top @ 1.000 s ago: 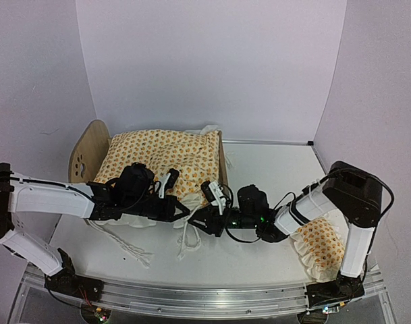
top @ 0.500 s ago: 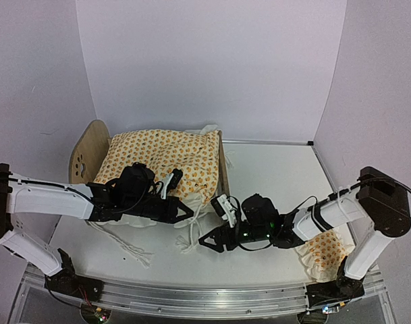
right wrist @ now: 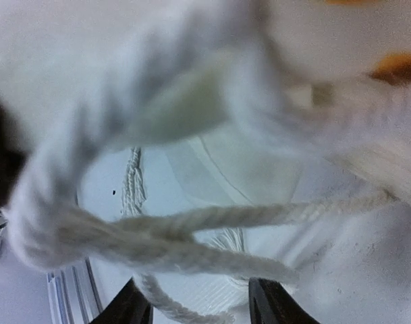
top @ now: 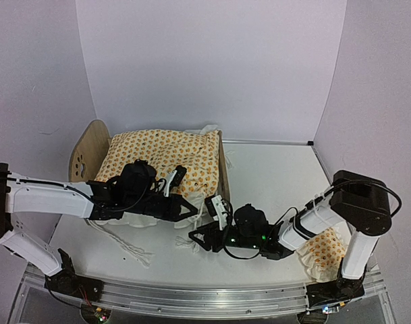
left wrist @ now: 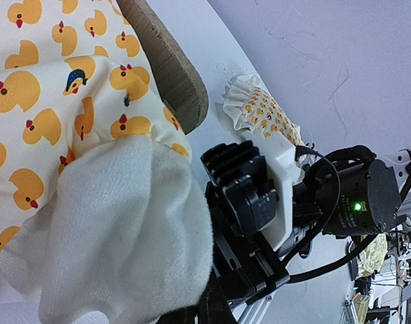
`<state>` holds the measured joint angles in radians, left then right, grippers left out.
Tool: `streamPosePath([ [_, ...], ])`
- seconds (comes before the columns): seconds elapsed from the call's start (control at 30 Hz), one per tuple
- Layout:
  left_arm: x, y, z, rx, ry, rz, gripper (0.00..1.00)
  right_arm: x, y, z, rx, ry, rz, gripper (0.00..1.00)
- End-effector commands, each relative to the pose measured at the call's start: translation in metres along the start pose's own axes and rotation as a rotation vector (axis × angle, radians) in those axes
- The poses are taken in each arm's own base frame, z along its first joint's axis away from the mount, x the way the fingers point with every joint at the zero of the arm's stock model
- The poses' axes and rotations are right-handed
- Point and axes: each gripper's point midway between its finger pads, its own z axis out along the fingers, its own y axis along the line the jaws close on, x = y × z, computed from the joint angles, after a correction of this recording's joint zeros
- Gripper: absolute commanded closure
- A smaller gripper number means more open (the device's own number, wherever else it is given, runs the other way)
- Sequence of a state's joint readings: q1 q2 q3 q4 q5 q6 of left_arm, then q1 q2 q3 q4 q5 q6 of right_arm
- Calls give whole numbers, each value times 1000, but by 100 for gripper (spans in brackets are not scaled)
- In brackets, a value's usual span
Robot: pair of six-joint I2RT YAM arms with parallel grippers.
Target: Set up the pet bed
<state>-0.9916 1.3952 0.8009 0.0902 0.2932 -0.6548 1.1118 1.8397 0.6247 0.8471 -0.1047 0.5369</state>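
The pet bed's light-wood end board (top: 87, 152) with paw cutouts stands at the back left; its other end board (top: 223, 165) also shows as a brown edge (left wrist: 171, 67). A duck-print quilt (top: 161, 156) covers the bed and hides the mattress. My left gripper (top: 187, 210) is shut on the quilt's white near corner (left wrist: 124, 223). My right gripper (top: 196, 237) hovers low just in front of it, open. White cords (right wrist: 212, 219) cross just beyond its fingertips (right wrist: 134, 304), with nothing pinched.
A small matching ruffled pillow (top: 321, 248) lies at the front right by the right arm's base and shows again (left wrist: 259, 111) past the end board. Loose white cords (top: 127, 246) trail on the table in front of the bed. The right arm's wrist (left wrist: 259, 202) is close beside my left gripper.
My right gripper has opened and dropped from the quilt's edge toward the table front, ending slightly left. The left gripper has edged right, still holding the quilt corner.
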Motion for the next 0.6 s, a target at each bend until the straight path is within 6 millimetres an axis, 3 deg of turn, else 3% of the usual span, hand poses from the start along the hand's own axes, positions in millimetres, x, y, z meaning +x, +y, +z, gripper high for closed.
streamPosePath([
  [0.0, -33, -42, -5, 105, -83, 77, 100, -43, 29, -2, -109, -210, 9, 61],
  [0.1, -35, -53, -5, 124, -89, 114, 100, -35, 27, -8, -113, -186, 61, 87],
  [0.17, -38, -71, -10, 135, -124, 185, 100, -21, 20, -17, -78, -129, 105, 100],
  [0.27, -41, -97, -16, 113, -199, 349, 100, -4, 6, -29, -15, -56, 171, 100],
  [0.37, -52, -100, -16, 60, -262, 425, 100, 4, 1, -34, 6, -16, 202, 100],
  [0.47, -73, -93, -17, -39, -344, 478, 100, 9, -2, -31, 26, 14, 225, 100],
  [0.57, -80, -96, -15, -54, -370, 537, 100, 17, -3, -24, 27, 52, 238, 100],
])
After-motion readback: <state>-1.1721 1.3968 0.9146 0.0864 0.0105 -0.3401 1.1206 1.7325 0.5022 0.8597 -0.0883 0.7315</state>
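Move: The right fingers stand half open around a strand of white rope, which runs about 1 cm to the left of their pads at the same height. From this hand the bed's near leg is roughly 9 cm ahead and 7 cm to the right, the cover's duck-print corner about 12 cm ahead, 5 cm right and 6 cm higher, and a frayed rope end some 4 cm ahead, 4 cm left and 7 cm below. For the shut left hand, that strand lies about 10 cm straight below. The right fingers shut on the white rope strand while the hand lifts about 2 cm, then the hand draws it to the right by some 3 cm, sinking and easing back a little towards the base, with its grip kept. Meanwhile the left hand, still shut on the white rope at the cover's corner, pulls up about 5 cm and to the right about 3 cm, swinging back and then partly forward again, and rolls about 25 degrees so its forward side comes up. ##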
